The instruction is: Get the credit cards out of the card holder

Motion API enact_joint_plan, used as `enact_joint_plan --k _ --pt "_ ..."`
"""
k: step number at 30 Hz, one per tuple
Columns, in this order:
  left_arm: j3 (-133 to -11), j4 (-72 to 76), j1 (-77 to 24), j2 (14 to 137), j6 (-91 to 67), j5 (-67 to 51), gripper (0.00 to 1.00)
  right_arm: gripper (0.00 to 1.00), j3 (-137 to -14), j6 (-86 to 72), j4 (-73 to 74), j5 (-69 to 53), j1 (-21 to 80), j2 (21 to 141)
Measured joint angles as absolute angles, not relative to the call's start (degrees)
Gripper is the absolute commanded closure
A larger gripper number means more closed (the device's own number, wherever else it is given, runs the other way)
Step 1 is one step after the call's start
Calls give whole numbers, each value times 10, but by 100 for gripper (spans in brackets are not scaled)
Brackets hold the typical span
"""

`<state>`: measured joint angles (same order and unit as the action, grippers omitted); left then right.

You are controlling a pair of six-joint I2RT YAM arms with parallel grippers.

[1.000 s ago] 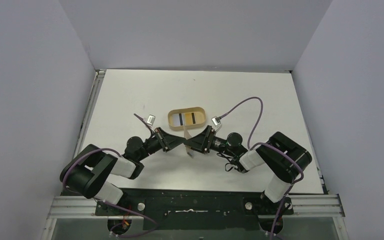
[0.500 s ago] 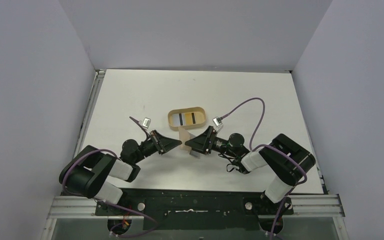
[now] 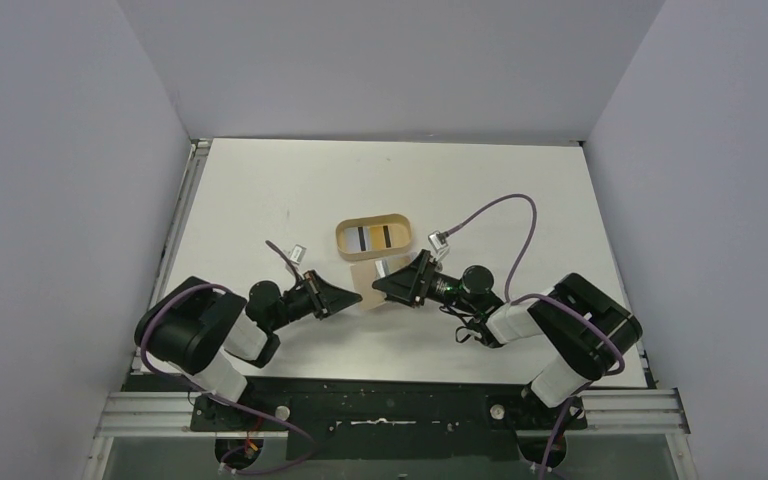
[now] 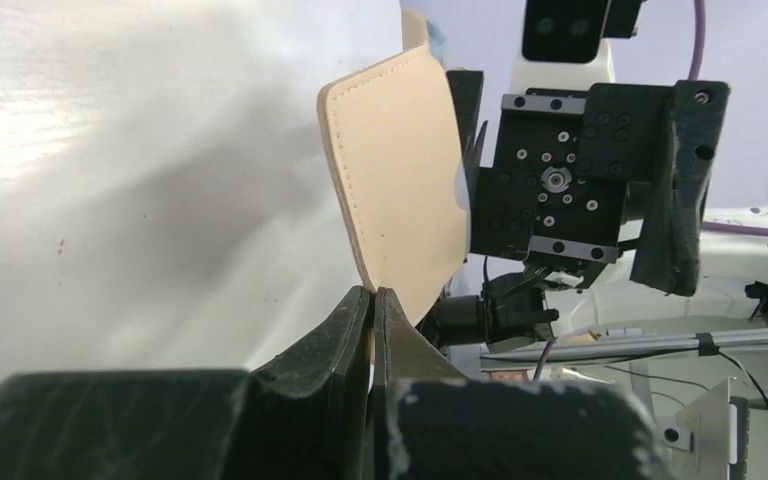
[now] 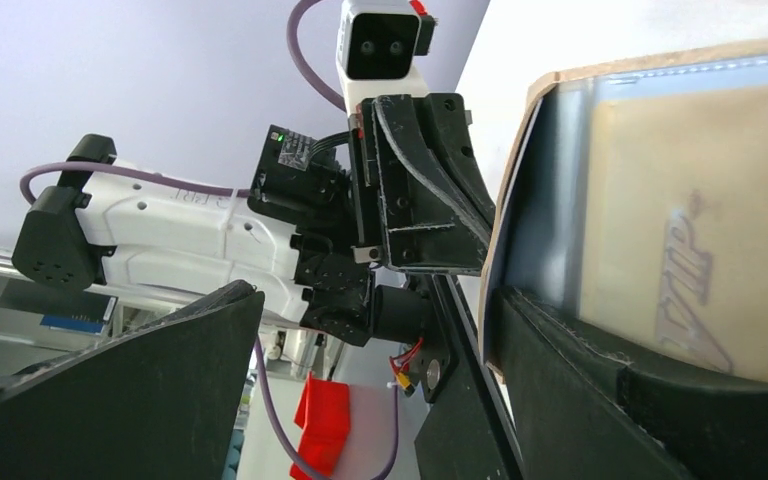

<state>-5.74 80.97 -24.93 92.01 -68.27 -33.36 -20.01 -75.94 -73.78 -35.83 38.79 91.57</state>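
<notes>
The tan card holder (image 3: 364, 284) hangs open between my two grippers, just in front of the tray. My left gripper (image 3: 348, 298) is shut on its lower edge; in the left wrist view the tan flap (image 4: 395, 190) rises from the pinched fingertips (image 4: 372, 293). My right gripper (image 3: 384, 284) is open, and in the right wrist view one finger (image 5: 600, 390) lies against the holder's inner face. That view shows a card with "VIP" lettering (image 5: 685, 235) in the holder's pocket, with a pale blue edge (image 5: 660, 76) above it. A whitish card corner (image 3: 385, 268) shows beside the right gripper.
An oval tan tray (image 3: 371, 220) stands just behind the grippers, holding a card with a dark stripe and one with a yellow stripe. Grey walls close in the table on three sides. A metal rail runs along the left edge.
The card holder has come down from standing upright to a lower, flatter pose between the grippers. The left arm has drawn back a little and the right gripper has stayed in place.
</notes>
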Motion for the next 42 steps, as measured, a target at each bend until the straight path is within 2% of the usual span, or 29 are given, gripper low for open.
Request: enact_joint_plan --k 18,21,26,30,34,42 --pt "-60 762 -246 943 -666 -366 100 15 -203 -737 -752 -374 402 952" --pt "-58 748 -243 937 -666 -369 100 15 -211 -701 -689 -371 403 940" --pt "-58 748 -242 928 -668 -385 100 14 -242 -609 -498 -355 413 880" --pt "-58 748 -242 928 -668 -394 100 14 -255 -570 -438 -354 420 867" --pt "-58 750 -242 930 -668 -399 100 14 -255 -583 -481 -357 421 919" --pt "-58 759 -242 939 -668 -409 100 17 -265 -694 -704 -394 431 1102"
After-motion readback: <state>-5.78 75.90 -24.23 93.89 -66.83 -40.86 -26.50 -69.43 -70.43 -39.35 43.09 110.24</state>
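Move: Below the right hand, about 6 cm down and 3 cm farther out, lies the middle of the opened card holder, its clear VIP sleeve against the lower of the spread fingers. For the left hand, already pinching the cover's edge, the holder's middle is some 3 cm ahead, 4 cm to the right and roughly level. The card tray sits on the table, about 19 cm ahead of the right hand, 1 cm to its left and 15 cm lower. Pushing down mostly late on, the right hand takes its lower fingertip about 9 cm down between the held cover and the card sleeves, ending some 3 cm farther left. It stays wide open; its fingers tip down by up to 20 degrees, then partly level again. The left hand keeps its pinch on the cover's edge while sinking and drawing back about 2 cm each. ##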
